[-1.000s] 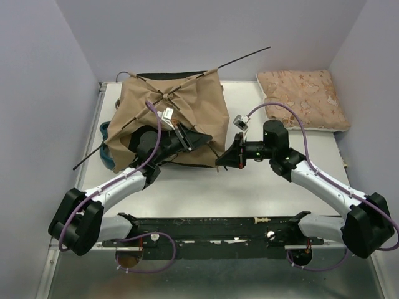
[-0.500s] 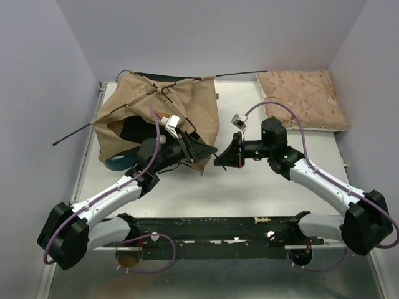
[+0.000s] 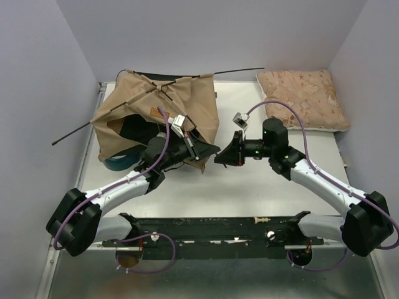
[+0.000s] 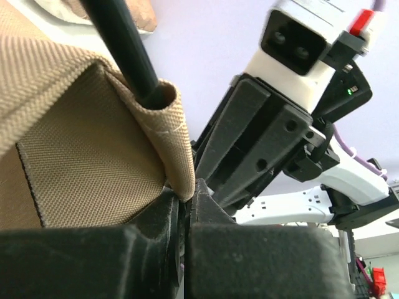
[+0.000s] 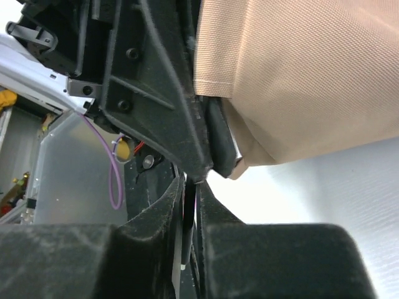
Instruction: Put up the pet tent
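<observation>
The pet tent (image 3: 159,109) is a crumpled tan fabric heap at the back left, with thin black poles (image 3: 240,70) sticking out to the left and right. My left gripper (image 3: 209,149) is at its near right corner. In the left wrist view the left gripper (image 4: 186,190) is shut on the tan sleeve (image 4: 168,134) where a black pole (image 4: 124,50) enters. My right gripper (image 3: 218,159) meets it tip to tip. In the right wrist view the right gripper (image 5: 190,184) is starting to open around a thin black pole end, beside the tent fabric (image 5: 299,75).
A pink patterned cushion (image 3: 304,98) lies at the back right corner. Something teal (image 3: 118,163) pokes out under the tent's near left side. One pole tip (image 3: 55,142) reaches past the table's left edge. A black rail (image 3: 218,227) runs along the near edge.
The tent has tipped and shifted to the left, and its poles have swung round. My left gripper opened, then shut on the corner sleeve. The right gripper has started to open and stayed almost still.
</observation>
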### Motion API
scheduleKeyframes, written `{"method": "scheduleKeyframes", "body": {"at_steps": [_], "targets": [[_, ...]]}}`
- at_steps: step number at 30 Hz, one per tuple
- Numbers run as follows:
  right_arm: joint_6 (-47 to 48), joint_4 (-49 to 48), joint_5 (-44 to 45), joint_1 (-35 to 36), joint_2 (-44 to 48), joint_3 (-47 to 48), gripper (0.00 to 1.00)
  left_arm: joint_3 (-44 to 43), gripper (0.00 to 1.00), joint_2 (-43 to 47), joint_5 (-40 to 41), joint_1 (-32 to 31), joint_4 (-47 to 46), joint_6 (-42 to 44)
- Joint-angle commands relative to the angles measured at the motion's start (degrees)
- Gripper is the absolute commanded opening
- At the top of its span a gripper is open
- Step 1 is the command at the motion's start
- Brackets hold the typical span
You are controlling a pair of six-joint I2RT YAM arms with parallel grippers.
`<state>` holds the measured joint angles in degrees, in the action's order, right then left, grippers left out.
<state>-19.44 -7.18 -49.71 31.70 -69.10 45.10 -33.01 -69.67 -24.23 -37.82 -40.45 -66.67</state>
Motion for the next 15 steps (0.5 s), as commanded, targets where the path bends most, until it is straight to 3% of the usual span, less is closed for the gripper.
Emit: {"method": "scheduleKeyframes", "body": {"at_steps": [1,4,7,10,15], "targets": [[2.47,3.80,2.06,-0.24,2.21,3.13,0.36,-1.79,0.00,0.67,1.64,2.75,-2.97,1.11],[4.50,11.21,8.11,-1.38,6.94,3.51,0.72,-3.10,0.00,0.77,1.64,4.68,-1.66,0.85],[4.68,11.49,13.84,-1.47,13.97,-1.32,0.91,-4.60,0.00,-0.03,1.38,5.39,-1.12,0.32],[2.23,8.87,13.60,-1.47,18.03,-7.29,0.94,-6.27,0.00,-0.73,1.64,5.48,-0.78,-0.38],[-3.49,-6.25,17.00,1.69,17.34,-14.86,0.92,-8.20,0.00,-1.61,1.99,5.74,0.98,-1.53]]}}
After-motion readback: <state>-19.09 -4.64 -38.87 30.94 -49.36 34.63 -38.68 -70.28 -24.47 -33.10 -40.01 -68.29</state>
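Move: Between the right hand's fingers is the tent pole's lower end. The tent's pole sleeve, pinched by the left hand, lies some 3 cm ahead of the right hand, 2 cm to its left and 3 cm higher. For the left hand, that sleeve is right at the fingertips. The tent's loose front corner hangs about 5 cm left of the left hand, 6 cm back and 6 cm lower; the leather label is roughly 20 cm left and 13 cm ahead of it. Opening wide, the right fingers let go of the pole end and draw off to the right about 4 cm, rising some 3 cm at first, then backing off and sinking again as the wrist swings about 10 degrees clockwise. The left hand keeps its pinch on the sleeve with the pole in it and carries it about 5 cm, first forward and slightly left, then mostly up. ##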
